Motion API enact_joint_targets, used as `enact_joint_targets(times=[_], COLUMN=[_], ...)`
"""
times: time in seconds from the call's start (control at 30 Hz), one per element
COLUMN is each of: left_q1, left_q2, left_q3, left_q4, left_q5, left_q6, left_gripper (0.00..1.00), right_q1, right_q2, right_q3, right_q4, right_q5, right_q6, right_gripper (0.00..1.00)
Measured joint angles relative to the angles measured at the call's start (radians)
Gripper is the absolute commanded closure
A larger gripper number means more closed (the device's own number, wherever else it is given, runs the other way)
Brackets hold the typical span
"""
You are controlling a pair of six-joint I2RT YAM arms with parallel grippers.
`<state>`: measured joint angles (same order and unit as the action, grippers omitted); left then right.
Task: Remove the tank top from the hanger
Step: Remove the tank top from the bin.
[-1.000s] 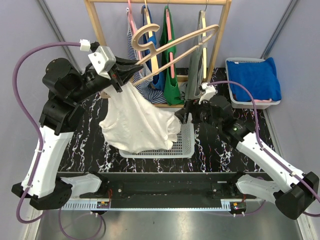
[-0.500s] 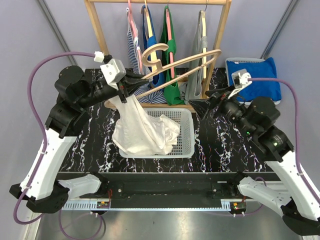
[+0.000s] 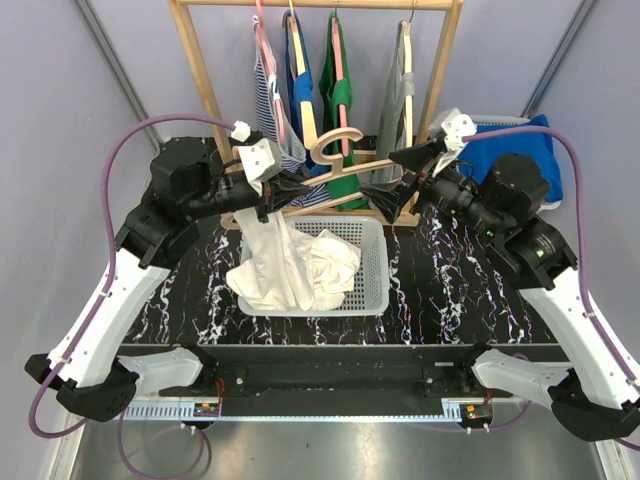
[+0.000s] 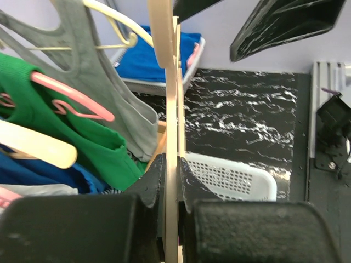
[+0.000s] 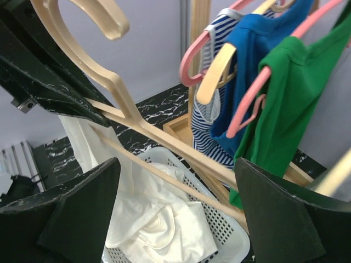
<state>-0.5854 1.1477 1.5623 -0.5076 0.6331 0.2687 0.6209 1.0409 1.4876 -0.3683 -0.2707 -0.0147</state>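
Note:
My left gripper [image 3: 283, 190] is shut on the left end of a wooden hanger [image 3: 345, 165], which shows edge-on between its jaws [image 4: 171, 170] in the left wrist view. The white tank top [image 3: 285, 262] hangs from that left end, right by the left gripper, and bunches in the white basket [image 3: 372, 262] below. My right gripper [image 3: 392, 180] is open at the hanger's right end. In the right wrist view the hanger's bars [image 5: 164, 139] cross between its spread fingers [image 5: 82, 211], above the tank top [image 5: 156, 222]; nothing is held.
A wooden rack [image 3: 195, 60] behind carries striped, blue, green [image 3: 342, 90] and grey tops on hangers, close to both grippers. A grey bin with blue cloth [image 3: 520, 150] sits at the back right. The tabletop is black marble [image 3: 440, 290].
The left gripper brought the hanger down and to the right, and the tank top sank into the basket. The right gripper rose from the basket's side to the hanger's right end.

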Motion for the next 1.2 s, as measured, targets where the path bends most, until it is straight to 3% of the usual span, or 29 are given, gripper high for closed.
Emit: enact_joint_targets(times=[0.43, 0.77, 0.97, 1.0, 1.1, 1.17, 1.2], left_q1=[-0.023, -0.053, -0.070, -0.072, -0.074, -0.075, -0.076], left_q2=[0.048, 0.071, 0.071, 0.071, 0.071, 0.071, 0.071], left_q3=[0.002, 0.047, 0.060, 0.060, 0.060, 0.060, 0.060], left_q4=[-0.023, -0.037, -0.037, -0.038, -0.039, -0.039, -0.039], left_q5=[0.094, 0.105, 0.105, 0.105, 0.103, 0.098, 0.097], left_q6=[0.020, 0.019, 0.019, 0.019, 0.019, 0.025, 0.029], left_gripper=[1.00, 1.00, 1.00, 1.00, 1.00, 0.88, 0.67], right_q1=[0.001, 0.002, 0.002, 0.002, 0.005, 0.011, 0.011], right_q2=[0.064, 0.086, 0.085, 0.082, 0.069, 0.059, 0.055], right_q3=[0.087, 0.066, 0.034, 0.026, 0.005, -0.005, -0.008], right_q4=[-0.003, 0.035, 0.088, 0.103, 0.131, 0.137, 0.140], right_q5=[-0.198, -0.274, -0.273, -0.272, -0.274, -0.270, -0.269], right_q6=[-0.094, -0.082, -0.059, -0.053, -0.034, -0.028, -0.030], right_gripper=[0.09, 0.21, 0.52, 0.63, 0.77, 0.81, 0.81])
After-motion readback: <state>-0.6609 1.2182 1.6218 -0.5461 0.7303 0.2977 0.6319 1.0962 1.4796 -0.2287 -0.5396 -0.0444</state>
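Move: The base of the hanger's hook is about 8 cm to the right hand's left, straight ahead 0 and roughly level. From the left hand, which already grips the hanger's arm, it is some 5 cm right and 2 cm ahead. From the right hand, the white tank top's heap in the bin lies about 15 cm left, 9 cm back and 27 cm below; the green top hangs some 18 cm ahead, 6 cm left and 10 cm lower. Leftward and a little back, the right hand travels about 5 cm towards the base of the hanger's hook, turning some 15 degrees counter-clockwise, and closes its wide-open fingers around it late on. The left hand keeps its grip and brings the hanger to the right and back to meet it, dipping slightly on the way and turning about 10 degrees clockwise. ##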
